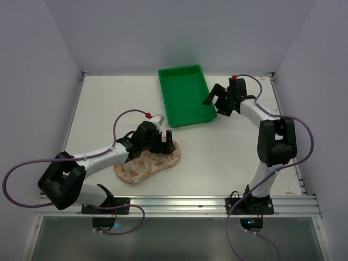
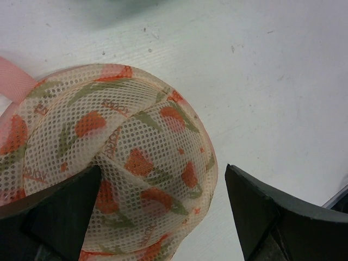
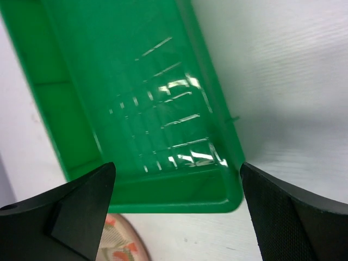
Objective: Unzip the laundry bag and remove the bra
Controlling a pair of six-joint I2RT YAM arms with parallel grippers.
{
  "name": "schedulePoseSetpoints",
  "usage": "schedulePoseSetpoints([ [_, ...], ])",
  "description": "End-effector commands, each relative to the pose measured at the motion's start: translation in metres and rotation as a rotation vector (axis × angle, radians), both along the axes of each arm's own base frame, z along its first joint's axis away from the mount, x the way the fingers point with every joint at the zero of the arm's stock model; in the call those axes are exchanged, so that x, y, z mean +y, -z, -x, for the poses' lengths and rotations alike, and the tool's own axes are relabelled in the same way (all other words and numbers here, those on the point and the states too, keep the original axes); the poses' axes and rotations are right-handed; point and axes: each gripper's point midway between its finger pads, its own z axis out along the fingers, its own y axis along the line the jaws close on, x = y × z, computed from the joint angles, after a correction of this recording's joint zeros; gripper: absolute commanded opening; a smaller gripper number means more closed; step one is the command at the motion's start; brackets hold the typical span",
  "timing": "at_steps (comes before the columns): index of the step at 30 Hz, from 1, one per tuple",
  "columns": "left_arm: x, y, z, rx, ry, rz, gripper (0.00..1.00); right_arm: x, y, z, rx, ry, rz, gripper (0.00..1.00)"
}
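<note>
The laundry bag (image 1: 145,164), a peanut-shaped pink case with orange-red flowers, lies on the white table in front of the left arm and looks closed. My left gripper (image 1: 166,145) is open and low over its far right lobe. In the left wrist view the mesh lobe (image 2: 125,157) fills the space between the fingers (image 2: 261,212), and a pink strap (image 2: 16,81) shows at the left edge. My right gripper (image 1: 216,103) is open and empty above the green tray's near right corner. No bra shows.
The green plastic tray (image 1: 185,92) stands at the back centre, empty; its near rim (image 3: 179,205) lies between my right fingers. A corner of the bag (image 3: 119,244) shows below it. White walls enclose the table on three sides.
</note>
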Motion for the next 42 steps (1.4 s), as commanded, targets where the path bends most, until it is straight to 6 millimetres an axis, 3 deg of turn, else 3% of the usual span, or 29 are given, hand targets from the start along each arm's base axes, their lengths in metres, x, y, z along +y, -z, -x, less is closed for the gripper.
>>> schedulePoseSetpoints([
  [1,-0.001,-0.016,0.001,0.002,-0.014,0.014,1.0,0.042,-0.043,-0.011,-0.11,-0.131,-0.173,0.99],
  [12,0.025,-0.05,0.006,-0.048,-0.128,0.022,1.0,0.083,-0.056,-0.007,-0.14,-0.267,-0.345,0.99],
  [16,0.034,-0.053,0.01,-0.054,-0.15,0.005,1.0,0.073,-0.061,-0.001,-0.167,-0.248,-0.285,0.99],
  [17,0.035,-0.052,0.01,-0.052,-0.148,0.002,1.0,0.068,-0.083,0.003,-0.227,-0.243,-0.263,0.99],
  [19,0.036,-0.046,0.012,-0.042,-0.146,-0.005,1.0,0.054,-0.088,0.014,-0.261,-0.214,-0.188,0.99],
  [20,0.037,-0.04,0.014,-0.035,-0.144,-0.013,1.0,0.047,-0.1,0.028,-0.283,-0.208,-0.163,0.99],
  [23,0.033,-0.028,0.012,-0.031,-0.123,-0.022,1.0,0.036,-0.105,0.053,-0.305,-0.198,-0.113,0.99],
  [25,0.026,-0.016,0.008,-0.026,-0.097,-0.028,1.0,0.032,-0.104,0.082,-0.322,-0.21,-0.104,0.99],
  [26,0.022,-0.013,0.006,-0.022,-0.087,-0.023,1.0,0.035,-0.087,0.101,-0.291,-0.224,-0.093,0.99],
  [27,0.015,-0.007,0.004,-0.01,-0.074,-0.014,1.0,0.035,-0.099,0.114,-0.336,-0.23,-0.086,0.99],
  [28,0.005,-0.005,0.007,0.014,-0.043,0.015,1.0,0.037,-0.094,0.125,-0.338,-0.237,-0.061,0.99],
  [29,-0.003,0.0,0.006,0.036,-0.029,0.02,1.0,0.036,-0.077,0.141,-0.311,-0.239,-0.05,0.99],
  [30,-0.017,-0.002,0.008,0.038,0.0,0.05,1.0,0.036,-0.087,0.153,-0.354,-0.24,-0.061,0.99],
  [31,-0.026,-0.003,0.009,0.045,0.017,0.06,1.0,0.036,-0.085,0.162,-0.356,-0.238,-0.068,0.99],
  [32,-0.039,-0.004,0.008,0.049,0.033,0.063,1.0,0.036,-0.069,0.175,-0.332,-0.237,-0.067,0.99],
  [33,-0.052,-0.005,0.015,0.062,0.058,0.071,1.0,0.035,-0.078,0.184,-0.371,-0.232,-0.086,0.99],
  [35,-0.076,-0.024,0.009,0.031,0.076,0.135,1.0,0.033,-0.065,0.2,-0.365,-0.233,-0.083,0.99],
  [37,-0.088,-0.041,0.009,0.012,0.075,0.191,1.0,0.033,-0.069,0.211,-0.399,-0.238,-0.097,0.99],
  [41,-0.083,-0.081,0.001,-0.066,0.023,0.246,1.0,0.03,-0.05,0.224,-0.371,-0.231,-0.092,0.99],
  [42,-0.073,-0.078,0.005,-0.05,0.005,0.207,1.0,0.03,-0.048,0.225,-0.36,-0.229,-0.094,0.99],
])
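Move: The left hand, open, hangs low over the forward right end of the laundry bag. The bag's middle lies about 7 cm back and 8 cm to its left, roughly 3 cm below; the green box's middle stands some 25 cm ahead and 11 cm right. From the open right hand, the box's middle is about 5 cm ahead and 15 cm left, slightly below, and the bag's middle roughly 28 cm back and 34 cm left. Leftward about 7 cm goes the open right hand, its right finger pushing the box's side wall, then up and some 23 cm back, sinking again as it nears the bag. The left hand lifts, drifts left, comes down on the bag with open fingers, drags it rightward about 10 cm and rises again. ##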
